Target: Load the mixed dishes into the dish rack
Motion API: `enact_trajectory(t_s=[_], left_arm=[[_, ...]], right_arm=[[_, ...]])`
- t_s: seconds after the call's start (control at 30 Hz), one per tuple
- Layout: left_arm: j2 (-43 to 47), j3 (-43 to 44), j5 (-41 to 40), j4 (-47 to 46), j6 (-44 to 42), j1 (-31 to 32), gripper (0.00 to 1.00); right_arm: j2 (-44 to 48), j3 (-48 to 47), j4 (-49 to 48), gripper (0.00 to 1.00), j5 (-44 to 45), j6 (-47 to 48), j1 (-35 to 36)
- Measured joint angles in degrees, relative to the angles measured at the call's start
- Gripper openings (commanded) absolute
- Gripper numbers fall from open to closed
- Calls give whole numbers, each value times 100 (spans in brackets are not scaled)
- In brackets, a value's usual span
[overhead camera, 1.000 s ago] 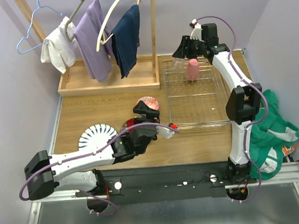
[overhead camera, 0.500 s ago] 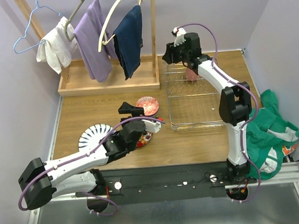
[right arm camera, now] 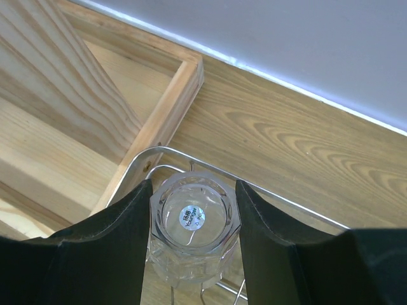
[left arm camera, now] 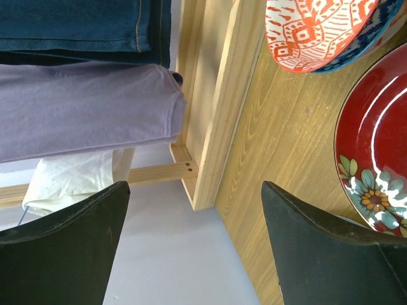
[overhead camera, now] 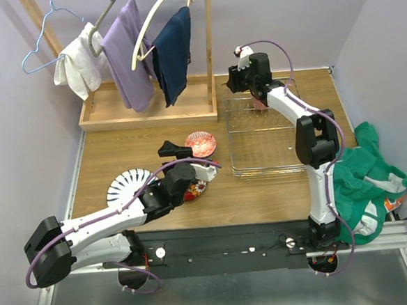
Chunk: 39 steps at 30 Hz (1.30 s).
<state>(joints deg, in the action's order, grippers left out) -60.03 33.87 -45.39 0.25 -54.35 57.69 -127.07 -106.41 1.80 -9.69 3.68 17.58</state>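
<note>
My right gripper (right arm camera: 193,190) is shut on an upturned clear glass (right arm camera: 194,225), held over the far left corner of the dish rack (right arm camera: 273,196). From above, the right gripper (overhead camera: 243,71) is at the silver wire dish rack's (overhead camera: 267,167) back left, with a pink cup (overhead camera: 260,104) partly hidden behind the arm. My left gripper (left arm camera: 194,254) is open and holds nothing. It hovers (overhead camera: 186,160) near the red floral plate (overhead camera: 196,189) (left arm camera: 381,152) and a red-pink bowl (overhead camera: 201,143) (left arm camera: 318,28) nested in a blue-white bowl (left arm camera: 376,37). The white striped plate (overhead camera: 129,184) lies left.
A wooden tray (overhead camera: 145,115) (left arm camera: 216,95) (right arm camera: 159,127) with hung clothes (overhead camera: 130,53) stands at the back left, touching the rack's corner. A green cloth (overhead camera: 369,176) hangs off the table's right edge. Purple walls close in on both sides.
My right arm came down at the rack's far left corner with the glass. My left arm pulled back left from the rack's front, to by the red plate, its jaws a bit wider.
</note>
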Motion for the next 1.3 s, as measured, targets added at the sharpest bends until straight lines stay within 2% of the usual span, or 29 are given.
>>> enact_trajectory(t_s=[0.4,0.53,0.6,0.73,0.87,1.1,1.13,1.17,1.3], left_arm=[[0,-184,28,-125,81,-63,94],[0,-192,46,-133,131,-90,94],[0,-197,46,-127,168,-105,94],[7,-197,50,-107,223,-181,94],[20,-197,57,-74,243,-302,94],[85,-197,66,-72,197,-520,94],[101,-197,70,-74,184,-546,94],[109,-197,76,-72,170,-560,95],[177,-197,103,-76,103,-623,99]], right_arm=[[-114,341,-262,25,146,24,0],[-120,542,-354,43,168,-7,0],[-125,592,-356,48,188,-28,0],[-125,726,-579,65,363,-118,11],[-122,817,-686,67,560,-199,37],[-107,811,-470,77,708,-214,114],[-101,811,-433,82,728,-216,125],[-85,811,-380,100,737,-214,138],[190,831,-66,100,820,-190,199]])
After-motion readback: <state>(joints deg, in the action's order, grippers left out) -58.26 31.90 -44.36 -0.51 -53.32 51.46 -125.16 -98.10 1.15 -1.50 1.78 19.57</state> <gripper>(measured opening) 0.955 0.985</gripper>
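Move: The right hand already holds the clear glass over the dish rack's far-left corner; its spot there lies roughly 7 cm below, about 1 cm back and 1 cm right. The pink cup stands some 9 cm right of this hand, 3 cm back and 7 cm below; the wooden stand's right edge is about 6 cm left, 1 cm back, 9 cm below. From the left hand the corner spot is roughly 28 cm ahead, 19 cm right and 10 cm below. The right hand lowers the glass about 6 cm into the far-left corner, releasing; the left hand edges 3 cm left. ##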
